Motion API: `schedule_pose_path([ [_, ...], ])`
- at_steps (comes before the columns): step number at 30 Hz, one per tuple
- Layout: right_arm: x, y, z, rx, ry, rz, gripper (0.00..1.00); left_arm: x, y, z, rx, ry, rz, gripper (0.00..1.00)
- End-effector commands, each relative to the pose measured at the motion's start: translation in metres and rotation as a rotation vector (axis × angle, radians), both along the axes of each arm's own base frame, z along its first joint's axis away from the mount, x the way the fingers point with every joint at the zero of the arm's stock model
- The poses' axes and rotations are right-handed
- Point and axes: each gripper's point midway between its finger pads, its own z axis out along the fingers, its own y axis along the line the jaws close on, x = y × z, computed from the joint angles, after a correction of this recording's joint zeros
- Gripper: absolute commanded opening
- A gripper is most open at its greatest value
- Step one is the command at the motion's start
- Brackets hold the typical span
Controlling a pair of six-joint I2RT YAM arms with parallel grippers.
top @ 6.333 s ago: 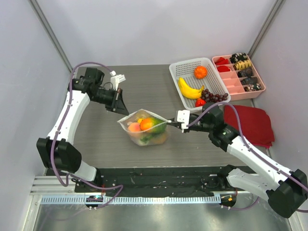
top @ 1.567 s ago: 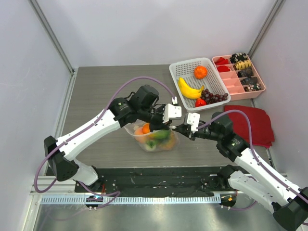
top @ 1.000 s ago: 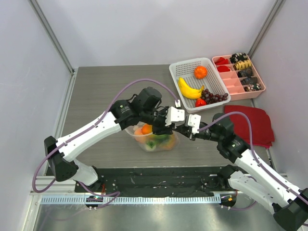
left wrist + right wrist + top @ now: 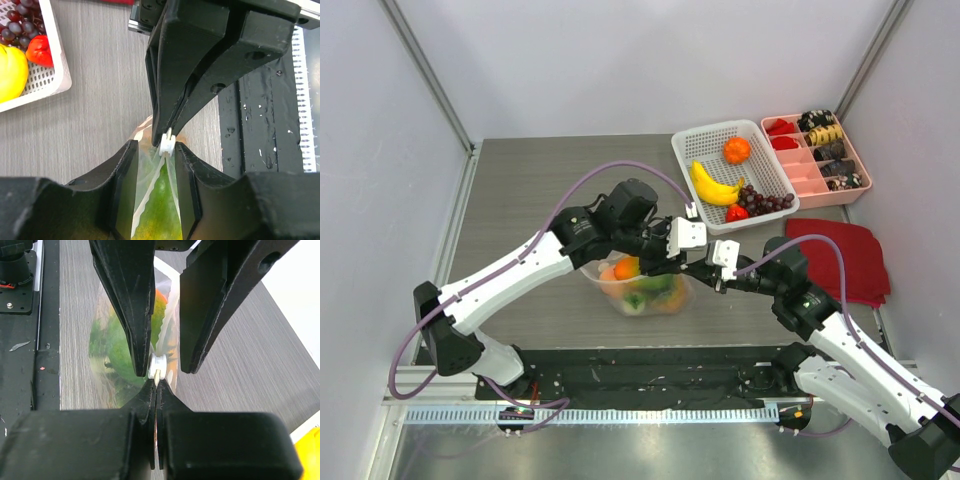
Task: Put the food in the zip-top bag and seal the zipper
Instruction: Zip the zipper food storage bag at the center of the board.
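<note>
The clear zip-top bag (image 4: 638, 288) stands on the table with the food inside: an orange fruit (image 4: 626, 267) and green-yellow pieces (image 4: 656, 286). My right gripper (image 4: 703, 268) is shut on the bag's right end, just behind the white slider (image 4: 157, 367) on the zipper (image 4: 146, 200). My left gripper (image 4: 688, 260) is open, its fingers (image 4: 124, 175) straddling the bag mouth on either side of the slider (image 4: 167, 144). In the right wrist view my right gripper (image 4: 155, 383) pinches the bag edge, with green food (image 4: 120, 347) behind. The mouth behind the slider gapes in a narrow V.
A white mesh basket (image 4: 692, 148) at the back right holds a banana (image 4: 712, 187), grapes and red and orange pieces. A pink compartment tray (image 4: 807, 178) stands beside it. A red cloth (image 4: 840, 255) lies at the right. The black base plate (image 4: 650, 365) runs along the near edge.
My left arm has swung from the far left over to the bag's right end and now straddles the slider. My right gripper keeps its hold, shifted slightly right with the bag.
</note>
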Motion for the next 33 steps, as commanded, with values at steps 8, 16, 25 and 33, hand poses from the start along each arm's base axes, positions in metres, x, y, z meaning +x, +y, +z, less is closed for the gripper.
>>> schedule_pose_path([
  [8, -0.001, 0.004, 0.017, 0.038, -0.071, 0.024, 0.01, 0.000, -0.010, 0.020, -0.070, -0.049, -0.026, 0.21],
  [16, 0.002, -0.003, 0.015, 0.034, -0.086, -0.019, 0.01, -0.003, 0.022, -0.003, 0.032, -0.069, -0.011, 0.05],
  [25, 0.006, -0.009, 0.012, 0.026, -0.098, -0.067, 0.01, 0.012, 0.057, -0.015, 0.101, -0.030, 0.098, 0.07],
  [33, 0.010, -0.017, 0.007, 0.019, -0.112, -0.109, 0.01, 0.017, 0.089, -0.021, 0.149, -0.035, 0.155, 0.06],
])
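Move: The zipper's white slider sits practically at the left hand's point, between its still parted fingertips. From that hand the food-filled body of the bag lies roughly 7 cm to the left, 5 cm back and 10 cm below; the red pepper in the basket is about 14 cm to the right, 10 cm ahead and 14 cm below. From the right hand, already shut on the bag's right-hand corner, the slider is some 2 cm to the left, level in height and depth. Leftward, after first shutting its fingers on the slider while all but still, the left hand draws the slider along the zipper, away from the right hand and across the bag's mouth, some 5 cm, sinking about 2 cm as it goes. The right hand keeps its pinch on the bag's corner as anchor, giving only about 1 cm to the right. ##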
